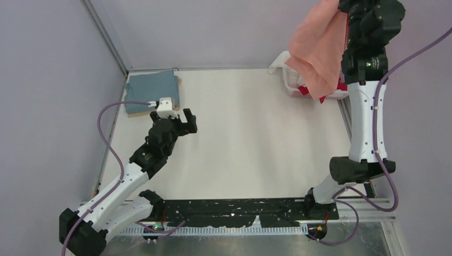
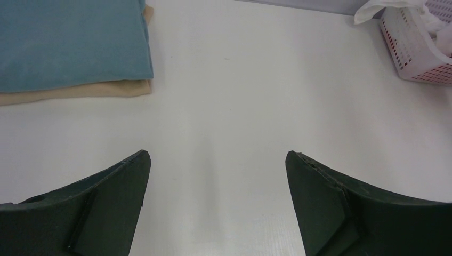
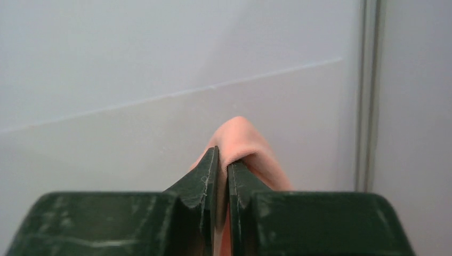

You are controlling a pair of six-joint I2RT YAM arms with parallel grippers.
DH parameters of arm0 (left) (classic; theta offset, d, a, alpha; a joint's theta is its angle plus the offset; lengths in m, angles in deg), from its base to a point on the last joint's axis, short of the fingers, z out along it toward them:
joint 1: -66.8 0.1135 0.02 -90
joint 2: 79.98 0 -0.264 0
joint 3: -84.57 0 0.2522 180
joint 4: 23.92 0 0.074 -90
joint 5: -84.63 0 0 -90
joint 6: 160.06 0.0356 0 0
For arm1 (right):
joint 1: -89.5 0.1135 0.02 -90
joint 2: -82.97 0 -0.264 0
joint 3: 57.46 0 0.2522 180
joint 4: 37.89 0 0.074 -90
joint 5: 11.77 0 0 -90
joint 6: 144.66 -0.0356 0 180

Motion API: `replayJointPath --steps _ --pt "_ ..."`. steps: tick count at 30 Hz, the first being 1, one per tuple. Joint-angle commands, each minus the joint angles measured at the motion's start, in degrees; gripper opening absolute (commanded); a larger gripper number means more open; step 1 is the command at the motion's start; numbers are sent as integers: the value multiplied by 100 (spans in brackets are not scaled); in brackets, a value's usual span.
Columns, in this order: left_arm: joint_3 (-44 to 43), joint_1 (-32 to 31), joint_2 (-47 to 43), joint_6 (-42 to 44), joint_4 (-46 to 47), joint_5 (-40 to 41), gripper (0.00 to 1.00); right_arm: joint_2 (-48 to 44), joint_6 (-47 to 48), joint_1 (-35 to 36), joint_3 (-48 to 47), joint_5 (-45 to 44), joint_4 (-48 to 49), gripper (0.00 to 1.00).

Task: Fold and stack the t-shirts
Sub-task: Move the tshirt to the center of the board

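Note:
High at the back right hangs a salmon-pink t-shirt [image 1: 320, 48], pinched by a fold [image 3: 242, 138] in my shut right gripper [image 3: 224, 157]. It dangles over the basket [image 1: 292, 85]. At the back left, a folded teal-blue t-shirt [image 1: 152, 90] [image 2: 69, 42] lies on top of a folded tan one [image 2: 80, 92]. Just in front of that stack my left gripper [image 1: 181, 121] [image 2: 217, 154] hovers over bare table, open and with nothing between its fingers.
The white lattice basket [image 2: 413, 50] stands at the back right, with white cloth [image 1: 280, 61] draped over its rim and red cloth [image 1: 305, 90] showing inside. Grey walls close in the table on the left and at the back. The right arm's upright links [image 1: 365, 122] stand by the right edge.

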State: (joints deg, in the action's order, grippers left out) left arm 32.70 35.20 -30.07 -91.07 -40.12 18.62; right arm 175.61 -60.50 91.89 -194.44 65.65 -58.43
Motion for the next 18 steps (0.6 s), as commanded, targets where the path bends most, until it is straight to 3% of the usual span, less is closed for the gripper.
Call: replayJointPath --steps 1,4,8,13,18 --pt "-145 25 -151 -165 27 185 100 -136 -955 70 -1103 1414 -316 6" --pt "-209 35 -203 -244 -155 228 100 -248 -1549 392 -1248 2790 -735 6" --pt "-210 31 -386 -504 -493 554 99 -549 -1540 1251 -635 3488 -990 6" --pt "-302 31 -725 -992 -1280 1205 100 -607 -1018 2631 -407 3299 -1742 6" --pt "-312 31 -1142 -1877 -2482 2571 100 -759 -959 3133 26 3004 -2027 6"
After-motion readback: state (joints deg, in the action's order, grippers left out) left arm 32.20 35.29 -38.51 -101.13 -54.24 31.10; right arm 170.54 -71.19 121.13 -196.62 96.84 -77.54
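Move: The right hand, already pinching the salmon t-shirt, has the board's center about 33 cm to its left, 13 cm back and some 60 cm below. The basket stands roughly 14 cm ahead and 7 cm right of it, 55 cm down; the folded stack lies about 6 cm ahead, 66 cm left and 60 cm down. For the empty left hand, the center is some 20 cm right, 1 cm ahead and 22 cm below. Right hand swings the held t-shirt 30 cm left and back, turning counter-clockwise, towards center; left hand shifts left. ##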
